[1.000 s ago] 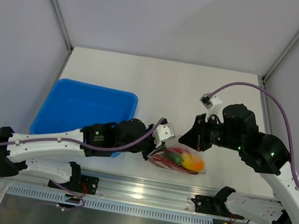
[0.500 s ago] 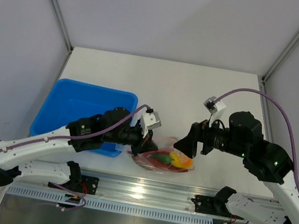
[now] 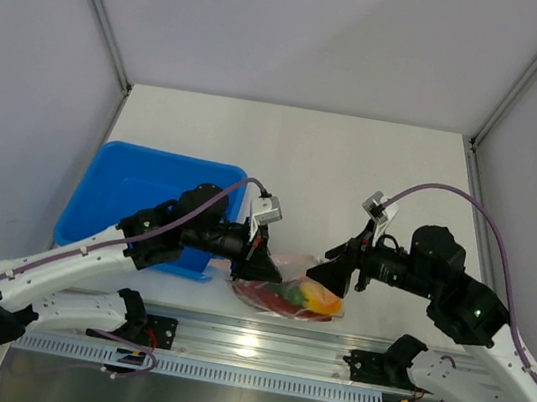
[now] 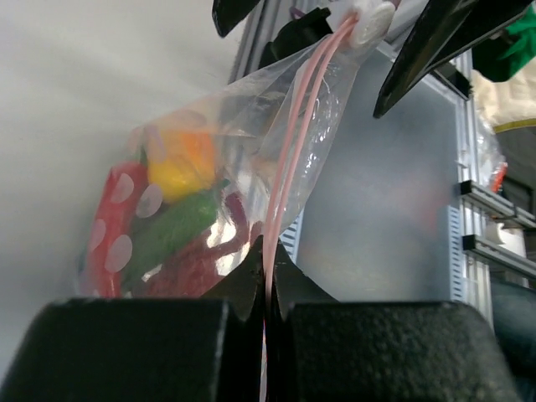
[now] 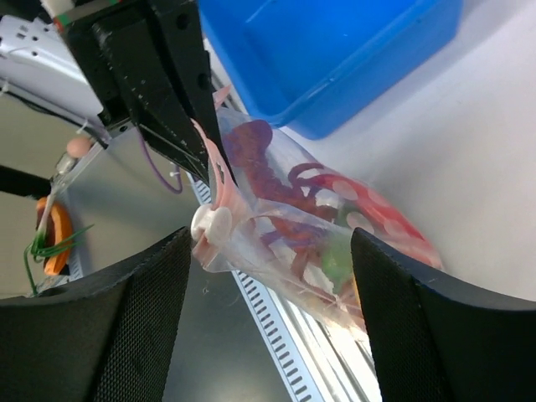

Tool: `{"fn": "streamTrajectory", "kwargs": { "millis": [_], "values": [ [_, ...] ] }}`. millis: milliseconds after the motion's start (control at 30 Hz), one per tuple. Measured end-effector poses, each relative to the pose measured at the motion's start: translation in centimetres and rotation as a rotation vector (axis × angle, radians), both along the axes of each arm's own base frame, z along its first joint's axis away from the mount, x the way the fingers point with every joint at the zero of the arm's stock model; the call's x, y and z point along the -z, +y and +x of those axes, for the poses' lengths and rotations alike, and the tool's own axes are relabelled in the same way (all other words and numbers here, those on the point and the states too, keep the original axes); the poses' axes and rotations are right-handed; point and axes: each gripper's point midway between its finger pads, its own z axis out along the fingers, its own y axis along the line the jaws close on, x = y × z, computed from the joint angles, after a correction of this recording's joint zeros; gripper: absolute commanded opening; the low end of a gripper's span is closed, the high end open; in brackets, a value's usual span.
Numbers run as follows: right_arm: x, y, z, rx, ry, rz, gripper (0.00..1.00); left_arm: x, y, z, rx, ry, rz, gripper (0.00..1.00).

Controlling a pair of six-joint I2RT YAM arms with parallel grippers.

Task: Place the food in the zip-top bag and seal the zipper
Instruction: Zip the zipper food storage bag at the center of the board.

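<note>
The zip-top bag hangs just above the table's near edge, holding the food: red chili peppers, a green one and a yellow-orange fruit. My left gripper is shut on the pink zipper at one end; from above, my left gripper is at the bag's left corner. A white slider sits at the zipper's other end. My right gripper is open, its fingers on either side of that end of the bag. From above, my right gripper is at the bag's right.
A blue tray stands at the left, close behind the left gripper; the same tray fills the top of the right wrist view. The metal rail of the arm bases runs just below the bag.
My right gripper has opened, letting go of the bag's end. The left gripper has carried the bag left and slightly nearer; the right arm followed it leftward.
</note>
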Motion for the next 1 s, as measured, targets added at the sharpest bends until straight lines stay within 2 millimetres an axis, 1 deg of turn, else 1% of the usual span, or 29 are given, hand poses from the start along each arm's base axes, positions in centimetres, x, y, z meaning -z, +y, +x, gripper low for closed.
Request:
{"fn": "streamTrajectory", "kwargs": {
  "millis": [67,200,233,267,300,367,500,533,567,600,633,667,733,767,800,833,900,933,1000],
  "values": [
    [0.1,0.2,-0.3,-0.02,-0.002,0.017,0.75,-0.2,0.0,-0.2,0.009,0.031,-0.011,0.01],
    [0.0,0.5,-0.5,-0.042,-0.01,0.043,0.65,-0.9,-0.3,-0.5,0.027,0.074,-0.039,0.01],
    [-0.1,0.7,-0.6,-0.049,-0.011,0.052,0.58,-1.1,-0.3,-0.5,0.029,0.081,-0.046,0.01],
    [0.0,0.8,-0.6,-0.056,-0.012,0.057,0.54,-1.3,-0.4,-0.5,0.032,0.088,-0.055,0.0],
    [0.2,1.0,-0.6,-0.059,-0.004,0.061,0.44,-1.5,-0.4,-0.5,0.033,0.093,-0.063,0.01],
    [0.8,1.3,-0.5,-0.062,0.011,0.063,0.37,-1.7,-0.4,-0.5,0.033,0.101,-0.071,0.01],
    [2.2,1.7,-0.5,-0.071,0.051,0.061,0.37,-2.0,-0.4,-0.4,0.033,0.113,-0.086,0.0],
    [2.5,1.8,-0.5,-0.071,0.058,0.057,0.32,-2.0,-0.4,-0.3,0.031,0.116,-0.087,0.01],
    [2.6,1.8,-0.5,-0.07,0.06,0.057,0.25,-2.0,-0.4,-0.3,0.029,0.118,-0.087,0.01],
    [2.6,1.8,-0.5,-0.069,0.062,0.059,0.13,-2.0,-0.4,-0.3,0.028,0.119,-0.088,0.01],
    [2.5,1.8,-0.5,-0.068,0.058,0.063,0.08,-1.9,-0.4,-0.2,0.028,0.123,-0.088,0.01],
    [2.4,1.8,-0.5,-0.067,0.059,0.07,0.0,-1.9,-0.4,-0.2,0.028,0.125,-0.089,0.01],
    [2.3,1.8,-0.6,-0.066,0.057,0.081,0.0,-1.9,-0.4,-0.3,0.032,0.125,-0.092,0.0],
    [2.2,1.7,-0.7,-0.066,0.057,0.084,0.0,-1.9,-0.4,-0.3,0.035,0.125,-0.094,0.06],
    [2.2,1.7,-0.7,-0.066,0.057,0.086,0.0,-1.9,-0.4,-0.4,0.04,0.125,-0.096,0.19],
    [2.2,1.7,-0.7,-0.066,0.058,0.087,0.0,-2.0,-0.4,-0.4,0.044,0.12,-0.097,0.46],
    [2.2,1.8,-0.9,-0.075,0.061,0.086,0.0,-2.0,-0.4,-0.4,0.046,0.107,-0.1,0.71],
    [2.3,1.8,-1.0,-0.084,0.064,0.086,0.0,-2.1,-0.3,-0.3,0.048,0.097,-0.102,0.87],
    [2.4,2.0,-1.3,-0.106,0.073,0.084,0.0,-2.3,-0.2,-0.3,0.043,0.074,-0.111,0.92]
  ]
}}
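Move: Just off the right hand's open fingertips, about 2 cm to its left, 1 cm back and 1 cm higher, sits the white slider on the bag's pink zipper. The yellow pepper in the bag lies roughly 12 cm below that hand, 3 cm back and 2 cm right; the green vegetable is about 5 cm left of the pepper and level with it. From the left hand, shut on the strip, the slider is some 10 cm right, straight across and about 3 cm above. Sinking about 2.5 cm while easing some 2 cm left and a little back, the right hand shuts its wide-open fingers and pinches the zipper strip right beside the slider. The left hand keeps its pinch on the strip as it rises about 2 cm, holds there with only a slight tilt, then spreads its fingers wide and lets go. ##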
